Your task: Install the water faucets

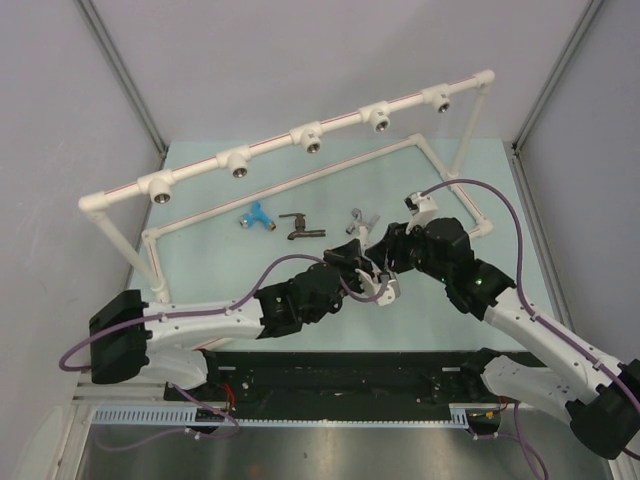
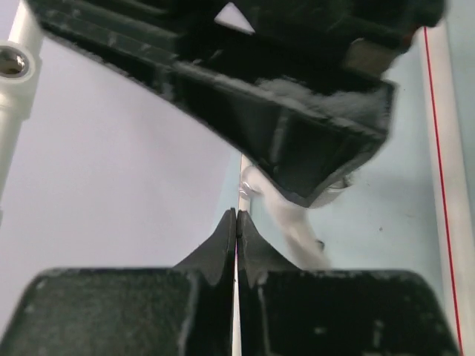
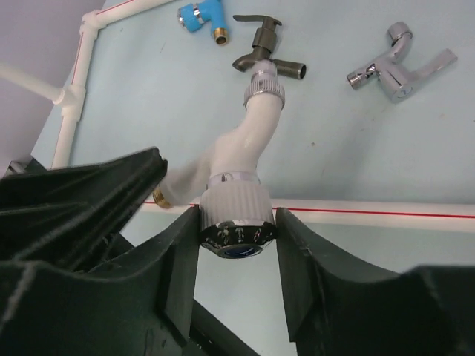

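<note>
My right gripper [image 3: 236, 222] has its fingers around the ribbed chrome-capped knob of the white faucet [image 3: 249, 133], holding it above the mat; its brass threaded end [image 3: 159, 197] points left. In the top view this faucet [image 1: 381, 289] hangs where both arms meet. My left gripper [image 2: 237, 215] is shut, pads pressed together with nothing between them, just beside the white faucet [image 2: 297, 226]. On the mat lie the blue faucet [image 1: 257, 216], the dark faucet [image 1: 300, 228] and the silver faucet [image 1: 360, 222].
A white pipe frame [image 1: 270, 150] stands across the back of the table, carrying several tee sockets [image 1: 311, 141]. Its lower rail [image 3: 371, 213] runs under the held faucet. My right gripper's black body [image 2: 297, 126] fills the top of the left wrist view.
</note>
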Robot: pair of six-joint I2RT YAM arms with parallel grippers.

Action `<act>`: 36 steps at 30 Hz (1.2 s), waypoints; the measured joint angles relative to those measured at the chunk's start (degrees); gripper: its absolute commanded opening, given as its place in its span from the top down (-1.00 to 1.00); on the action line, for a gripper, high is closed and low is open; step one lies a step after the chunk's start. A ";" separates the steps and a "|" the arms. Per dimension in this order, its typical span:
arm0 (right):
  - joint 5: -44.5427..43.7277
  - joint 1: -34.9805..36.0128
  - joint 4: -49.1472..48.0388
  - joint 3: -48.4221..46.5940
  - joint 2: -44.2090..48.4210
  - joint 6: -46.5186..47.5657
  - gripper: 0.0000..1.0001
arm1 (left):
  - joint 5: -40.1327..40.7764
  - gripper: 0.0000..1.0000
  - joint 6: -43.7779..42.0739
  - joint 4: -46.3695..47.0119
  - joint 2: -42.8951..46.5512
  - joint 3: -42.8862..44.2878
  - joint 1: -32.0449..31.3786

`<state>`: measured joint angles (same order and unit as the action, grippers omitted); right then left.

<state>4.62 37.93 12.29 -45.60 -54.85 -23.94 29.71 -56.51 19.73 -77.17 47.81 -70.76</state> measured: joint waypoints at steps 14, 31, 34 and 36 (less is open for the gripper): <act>2.34 -3.37 -4.31 0.07 5.75 2.45 -0.83 | -7.96 0.38 21.84 -13.75 12.09 3.43 6.80; 0.07 -7.54 19.56 0.66 -6.23 0.42 -0.78 | -17.55 -0.78 50.80 -27.08 12.48 0.59 8.61; 0.09 -7.56 23.52 2.82 -6.19 -1.46 -0.72 | -18.80 -0.79 54.05 -27.87 12.48 -0.87 8.76; -0.44 -6.73 26.12 4.66 -6.16 -3.45 -0.68 | -19.71 -0.80 56.08 -28.17 12.46 -1.70 8.81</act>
<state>4.19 31.20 38.41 -40.95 -61.01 -27.40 10.00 -0.43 -8.45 -64.71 46.11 -61.95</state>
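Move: The white faucet, knob still in the right gripper's fingers, has its middle about 4 cm left and 2 cm ahead of the right hand and 1 cm lower; from the left hand, already shut with nothing seen between its tips, it is some 2 cm ahead, 2 cm right and 1 cm below. Some 18 cm lower, the silver faucet lies about 15 cm ahead and 4 cm left of the right hand, the dark faucet 15 cm ahead and 18 cm left. Open the right gripper wide to let go of the white faucet's knob, lift about 5 cm, then sweep down some 18 cm, back and right, tipping the fingers down over the near table edge. Lift the shut left gripper up and left about 5 cm, then open it while sinking and drawing back, tilting down some 50 degrees. ##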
